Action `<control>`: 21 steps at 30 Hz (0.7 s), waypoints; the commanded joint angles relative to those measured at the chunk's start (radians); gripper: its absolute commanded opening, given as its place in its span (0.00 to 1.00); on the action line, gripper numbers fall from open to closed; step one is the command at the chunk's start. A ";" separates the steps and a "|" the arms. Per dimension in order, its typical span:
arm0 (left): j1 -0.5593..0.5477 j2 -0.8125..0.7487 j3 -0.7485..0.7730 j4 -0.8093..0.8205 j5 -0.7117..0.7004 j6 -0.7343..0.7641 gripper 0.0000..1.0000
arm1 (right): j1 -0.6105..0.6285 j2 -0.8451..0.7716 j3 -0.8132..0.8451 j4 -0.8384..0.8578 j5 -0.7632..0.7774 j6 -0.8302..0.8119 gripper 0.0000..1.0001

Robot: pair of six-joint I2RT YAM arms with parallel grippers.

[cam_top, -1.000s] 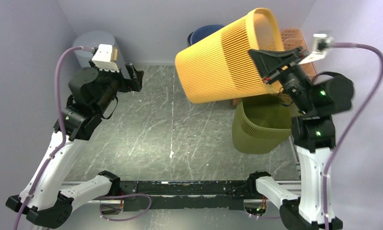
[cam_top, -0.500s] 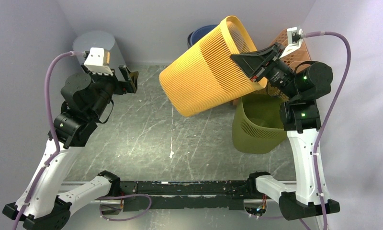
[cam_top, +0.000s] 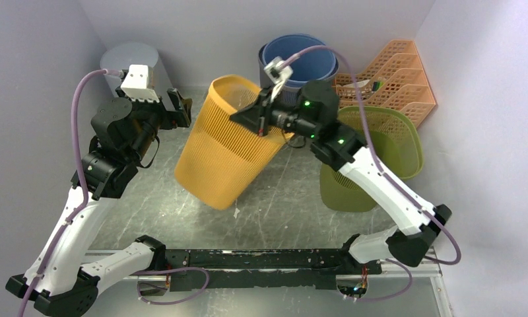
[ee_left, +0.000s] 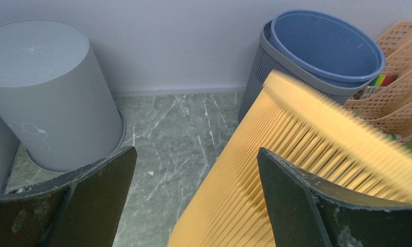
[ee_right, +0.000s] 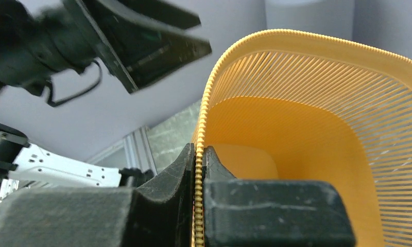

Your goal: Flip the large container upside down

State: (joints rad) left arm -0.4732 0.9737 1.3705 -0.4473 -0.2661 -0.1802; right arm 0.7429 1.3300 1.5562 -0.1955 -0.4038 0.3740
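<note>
The large container is a yellow-orange slatted basket (cam_top: 218,158) standing tilted left of the table's middle, mouth up and leaning toward the back, base low near the table. My right gripper (cam_top: 246,119) is shut on its rim, one finger inside and one outside, which the right wrist view shows closely (ee_right: 199,154) against the basket's inner wall (ee_right: 296,128). My left gripper (cam_top: 182,109) hangs open just left of the basket's mouth. In the left wrist view the gripper (ee_left: 196,198) holds nothing, and the basket's side (ee_left: 307,154) fills the right half behind the right finger (ee_left: 296,206).
A grey cylinder (cam_top: 126,59) stands at the back left. A blue bin nested in a grey one (cam_top: 299,58) is at the back centre, with orange racks (cam_top: 393,72) to its right. A green basket (cam_top: 380,152) stands on the right, under my right arm.
My right arm has swung the basket from high on the right down and to the left, turning it from mouth-sideways to mouth-up. The left arm has barely moved.
</note>
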 commanded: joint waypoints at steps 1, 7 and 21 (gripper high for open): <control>-0.008 -0.017 0.011 -0.007 -0.053 0.011 1.00 | 0.062 0.003 -0.025 0.117 0.183 -0.076 0.00; -0.008 -0.028 0.003 -0.018 -0.086 0.021 1.00 | 0.128 0.055 -0.106 0.156 0.279 -0.087 0.00; -0.008 -0.038 -0.061 -0.021 -0.158 0.023 1.00 | 0.443 0.238 -0.054 0.041 0.809 -0.269 0.09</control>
State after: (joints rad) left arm -0.4732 0.9390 1.3190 -0.4625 -0.3847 -0.1719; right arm 1.1862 1.5719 1.5078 -0.1665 0.2142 0.1280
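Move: The right hand already pinches the yellow container's rim; the container's middle lies some 3 cm ahead, 5 cm left and 14 cm below the hand. The bare table spot it is bound for is about 5 cm ahead, 6 cm left and 45 cm down. The blue container stands roughly 27 cm ahead, 17 cm right and 28 cm below. From the left hand, that spot is level fore and aft, 13 cm right and 43 cm down. Keep the right gripper pinched on the yellow container's rim and lower it about 12 cm while carrying it some 11 cm left, towards the bare table beside the left gripper; draw slightly back at the end and roll the fingers about 20 degrees downward. Ease the open left gripper a couple of centimetres left and slightly down, turning it a little counter-clockwise. ##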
